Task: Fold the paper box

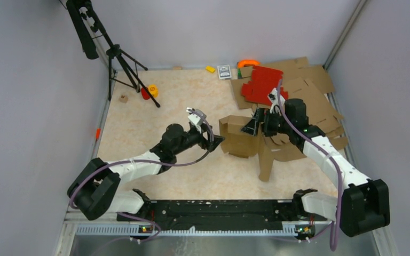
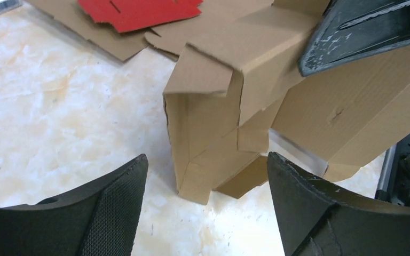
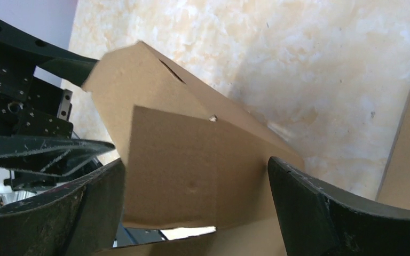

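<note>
The paper box (image 1: 239, 136) stands half-folded mid-table, plain brown, with one long flap (image 1: 267, 159) hanging down toward the near edge. My left gripper (image 1: 217, 140) sits just left of it, open. In the left wrist view the box's creased corner (image 2: 208, 122) rises a little beyond the left gripper (image 2: 206, 158), clear of both fingers. My right gripper (image 1: 254, 126) is over the box's right top. In the right wrist view it (image 3: 195, 161) stands open and wide, with a box panel (image 3: 181, 160) between the fingers. One right finger (image 2: 363, 32) rests above the box top.
Red cardboard sheets (image 1: 264, 82) lie on flat brown sheets (image 1: 312, 88) at the back right. A black tripod (image 1: 120, 58) stands back left, with a yellow and red toy (image 1: 150, 92) and a small cube (image 1: 123, 98) near it. Small items (image 1: 224, 71) line the back wall.
</note>
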`<action>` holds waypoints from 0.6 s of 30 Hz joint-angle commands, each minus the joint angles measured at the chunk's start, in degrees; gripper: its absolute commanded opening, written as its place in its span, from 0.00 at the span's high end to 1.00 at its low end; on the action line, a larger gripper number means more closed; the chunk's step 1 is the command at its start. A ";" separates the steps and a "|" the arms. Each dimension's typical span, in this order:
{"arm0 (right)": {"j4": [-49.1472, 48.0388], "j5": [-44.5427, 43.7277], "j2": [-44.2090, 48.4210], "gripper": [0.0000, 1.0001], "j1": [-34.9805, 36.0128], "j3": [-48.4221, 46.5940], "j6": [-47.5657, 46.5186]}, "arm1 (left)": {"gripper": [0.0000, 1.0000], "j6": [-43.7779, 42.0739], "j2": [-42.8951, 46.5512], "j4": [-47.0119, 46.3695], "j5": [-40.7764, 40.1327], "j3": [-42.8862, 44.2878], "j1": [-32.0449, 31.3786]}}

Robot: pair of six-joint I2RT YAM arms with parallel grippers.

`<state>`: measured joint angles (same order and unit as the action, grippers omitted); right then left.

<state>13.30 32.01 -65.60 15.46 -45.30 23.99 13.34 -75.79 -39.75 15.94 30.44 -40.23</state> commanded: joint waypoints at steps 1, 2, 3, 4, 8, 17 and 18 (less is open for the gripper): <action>-0.47 0.42 1.97 0.02 -0.23 0.83 -3.54 | 0.20 -1.01 1.31 2.29 -4.16 -1.72 0.54; -0.52 0.42 2.11 0.02 -0.23 1.07 -3.91 | 0.21 -1.10 -0.21 3.17 -4.86 -1.04 0.70; -0.67 0.42 2.10 0.02 -0.24 1.28 -4.15 | 0.23 -1.12 -1.94 3.94 -4.93 -0.09 0.94; -0.83 0.47 2.18 0.02 -0.22 1.58 -4.39 | 0.26 -1.06 -4.06 4.25 -4.36 1.01 1.18; -1.87 0.70 2.17 0.02 -0.24 2.43 -4.43 | 0.35 0.78 -11.18 3.38 -1.31 4.75 1.54; -3.32 1.29 1.70 0.05 -0.25 2.98 -3.83 | 0.55 3.89 -21.30 -4.03 2.01 9.40 1.68; -3.45 1.46 1.69 0.05 -0.26 3.06 -3.59 | 0.60 4.29 -22.05 -4.71 2.41 9.84 1.64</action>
<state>12.64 32.42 -65.21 15.46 -42.74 20.99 15.38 -95.31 -37.71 16.05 37.21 -38.74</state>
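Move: The box's open left wall, the edge I go for, stands about 3 cm ahead and 3 cm to the right of my left hand, some 9 cm lower; the box's middle is about 9 cm right and 1 cm ahead. Its long loose flap hangs roughly 19 cm right and 11 cm back, and the red cardboard lies about 20 cm ahead and 20 cm right. From my right hand that wall is some 12 cm left and 2 cm ahead. I drop my left hand about 9 cm beside the box's left wall, easing some 3 cm forward while the fingers tip down some 15 degrees and close from wide to about half, coming around the wall's lower part. My right hand keeps its gripper wide open about the box's top right and sinks some 1.5 cm. ##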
